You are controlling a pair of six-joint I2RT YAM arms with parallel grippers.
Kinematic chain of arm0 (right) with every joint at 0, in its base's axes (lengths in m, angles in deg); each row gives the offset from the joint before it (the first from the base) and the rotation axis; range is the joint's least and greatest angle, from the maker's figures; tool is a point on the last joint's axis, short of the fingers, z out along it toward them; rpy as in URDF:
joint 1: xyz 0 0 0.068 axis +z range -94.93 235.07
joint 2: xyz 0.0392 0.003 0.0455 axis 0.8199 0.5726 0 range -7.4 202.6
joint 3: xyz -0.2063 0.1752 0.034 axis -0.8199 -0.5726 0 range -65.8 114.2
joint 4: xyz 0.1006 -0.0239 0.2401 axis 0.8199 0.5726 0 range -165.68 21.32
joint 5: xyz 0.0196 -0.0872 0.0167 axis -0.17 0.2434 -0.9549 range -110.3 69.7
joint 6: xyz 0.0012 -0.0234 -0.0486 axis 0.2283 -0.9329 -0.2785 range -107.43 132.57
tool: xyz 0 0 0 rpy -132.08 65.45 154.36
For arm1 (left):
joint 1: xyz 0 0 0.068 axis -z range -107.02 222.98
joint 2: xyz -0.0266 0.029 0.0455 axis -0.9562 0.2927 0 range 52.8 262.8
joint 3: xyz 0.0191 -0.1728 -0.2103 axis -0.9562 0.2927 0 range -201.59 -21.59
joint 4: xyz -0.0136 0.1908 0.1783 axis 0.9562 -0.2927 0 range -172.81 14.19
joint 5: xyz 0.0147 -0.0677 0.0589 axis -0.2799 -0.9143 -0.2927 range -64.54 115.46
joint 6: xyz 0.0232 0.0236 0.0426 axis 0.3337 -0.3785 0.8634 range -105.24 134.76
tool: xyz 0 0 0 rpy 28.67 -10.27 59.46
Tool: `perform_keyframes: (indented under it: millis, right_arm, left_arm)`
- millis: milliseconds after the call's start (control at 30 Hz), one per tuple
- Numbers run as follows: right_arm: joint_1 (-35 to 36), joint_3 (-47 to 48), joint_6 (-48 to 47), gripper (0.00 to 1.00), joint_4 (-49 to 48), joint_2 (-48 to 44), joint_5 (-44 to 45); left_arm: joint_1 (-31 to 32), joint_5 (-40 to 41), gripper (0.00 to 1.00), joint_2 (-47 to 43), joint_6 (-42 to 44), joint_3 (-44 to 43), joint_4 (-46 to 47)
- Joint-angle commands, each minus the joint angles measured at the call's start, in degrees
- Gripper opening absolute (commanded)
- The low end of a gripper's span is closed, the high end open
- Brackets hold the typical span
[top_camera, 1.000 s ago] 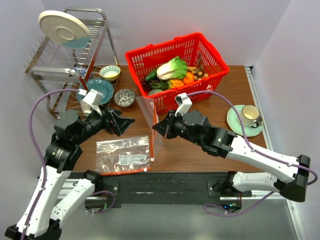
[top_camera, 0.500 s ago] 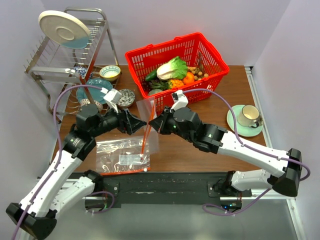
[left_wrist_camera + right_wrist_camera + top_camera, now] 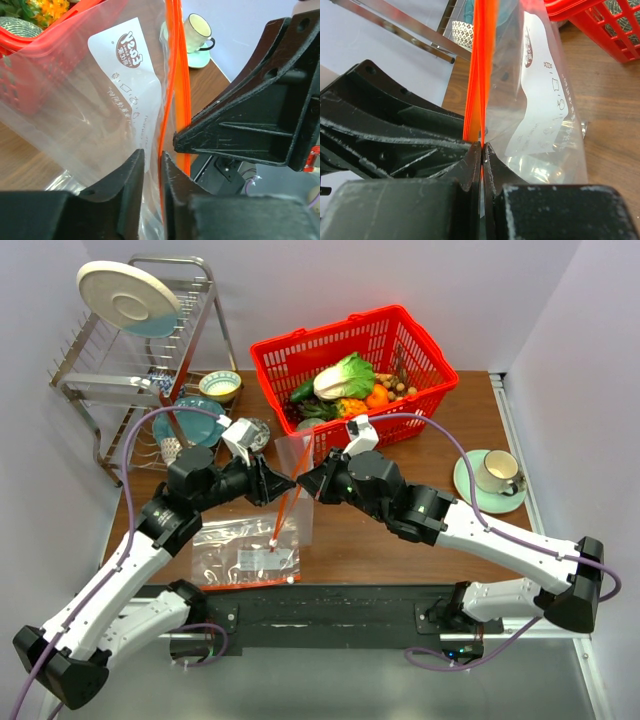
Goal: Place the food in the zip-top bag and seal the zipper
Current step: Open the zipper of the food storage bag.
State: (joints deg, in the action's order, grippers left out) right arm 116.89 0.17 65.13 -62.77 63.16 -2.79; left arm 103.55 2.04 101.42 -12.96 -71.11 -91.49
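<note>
The clear zip-top bag (image 3: 295,465) hangs above the table between both grippers. My right gripper (image 3: 304,486) (image 3: 481,147) is shut on its orange zipper (image 3: 284,514) (image 3: 482,60). My left gripper (image 3: 283,483) (image 3: 152,160) faces it from the left. Its jaws stand a narrow gap apart, with the bag (image 3: 100,100) film and one strand of the zipper (image 3: 177,75) between them. The food lies in the red basket (image 3: 432,352): napa cabbage (image 3: 345,376), cucumber (image 3: 302,391) and small brown nuts (image 3: 400,390).
A second clear bag (image 3: 245,552) lies flat on the table under the left arm. A dish rack (image 3: 130,340), teal plate (image 3: 200,418) and patterned bowl (image 3: 250,435) stand at back left. A cup on a green saucer (image 3: 492,475) sits at right.
My left gripper swung right up to the hanging bag and its jaws narrowed around the mouth edge. The right gripper shifted slightly left, still holding the bag, which now hangs tilted.
</note>
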Motion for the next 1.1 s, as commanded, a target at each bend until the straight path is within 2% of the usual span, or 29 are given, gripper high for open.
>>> perform_keyframes:
  millis: [0, 33, 100, 133, 200, 367, 400, 500, 600, 700, 733, 867, 1067]
  right_arm:
    - [-0.04, 2.49, 1.06, 0.0, -1.04, 0.01, 1.38]
    - [-0.12, 2.49, 0.88, 0.0, -1.13, 0.01, 1.38]
    - [-0.04, 2.75, 0.8, 0.0, -1.13, 0.19, 1.29]
    - [-0.12, 2.93, 0.62, 0.0, -1.13, 0.19, 1.2]
    - [-0.12, 3.28, -0.34, 0.0, -0.87, 0.54, 1.12]
    - [-0.12, 4.42, -2.45, 0.0, -2.53, 2.99, -1.86]
    - [-0.12, 4.77, -2.63, 0.0, -3.41, 5.09, -4.48]
    - [-0.12, 8.02, -2.81, 0.0, -6.39, 10.62, -9.67]
    - [-0.3, 11.36, -3.34, 0.0, -7.37, 14.59, -13.11]
    - [-2.22, 12.07, -2.37, 0.0, -8.85, 17.85, -17.34]
    - [-2.84, 10.68, -1.67, 0.0, -9.73, 18.37, -20.82]
    - [-6.1, 5.75, -0.25, 0.0, -12.73, 18.99, -24.89]
    - [-6.45, 0.92, -4.47, 0.0, -10.18, 20.31, -23.94]
  left_arm:
    - [0.46, 0.83, 0.19, 0.51, 1.97, -1.9, 1.53]
    - [0.46, 0.92, 0.16, 0.68, 2.06, -2.16, 1.27]
    - [0.46, 1.62, 0.01, 0.86, 2.76, -2.6, 0.48]
    - [0.46, 2.58, 0.0, 0.86, 3.11, -3.56, -0.31]
    - [0.46, 6.87, 0.0, 0.69, 4.69, -5.32, -4.52]
    - [0.37, 17.95, 0.0, 2.52, 9.61, -18.84, -21.18]
    - [0.46, 20.75, 0.0, 3.05, 10.14, -23.39, -23.75]
    - [0.46, 26.2, 0.0, 4.81, 10.68, -29.82, -32.46]
    - [0.46, 31.39, 0.0, 5.87, 10.06, -32.56, -38.62]
    - [0.46, 36.14, 0.0, 6.48, 9.36, -32.93, -42.06]
    - [0.46, 36.86, 0.0, 6.75, 9.36, -32.84, -42.5]
    - [0.46, 37.75, 0.0, 7.89, 9.44, -30.21, -41.81]
    - [0.46, 34.41, 0.0, 4.91, 7.52, -13.97, -30.65]
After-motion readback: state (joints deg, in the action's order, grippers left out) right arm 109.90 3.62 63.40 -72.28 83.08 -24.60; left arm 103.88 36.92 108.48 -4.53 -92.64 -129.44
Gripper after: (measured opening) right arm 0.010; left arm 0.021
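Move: The zipper's near lip stands between the left hand's part-open fingers, about 1 cm to its right and level with it. From the left hand, the other bag lies some 17 cm back, 13 cm left and 20 cm below; the patterned bowl about 10 cm ahead, 13 cm left; the red basket about 22 cm ahead, 13 cm right. The right hand already pinches the zipper, right at its fingertips. Left fingers pinch the zipper lip, arcing some 11 cm left; right keeps its pinch, trailing left and down. ##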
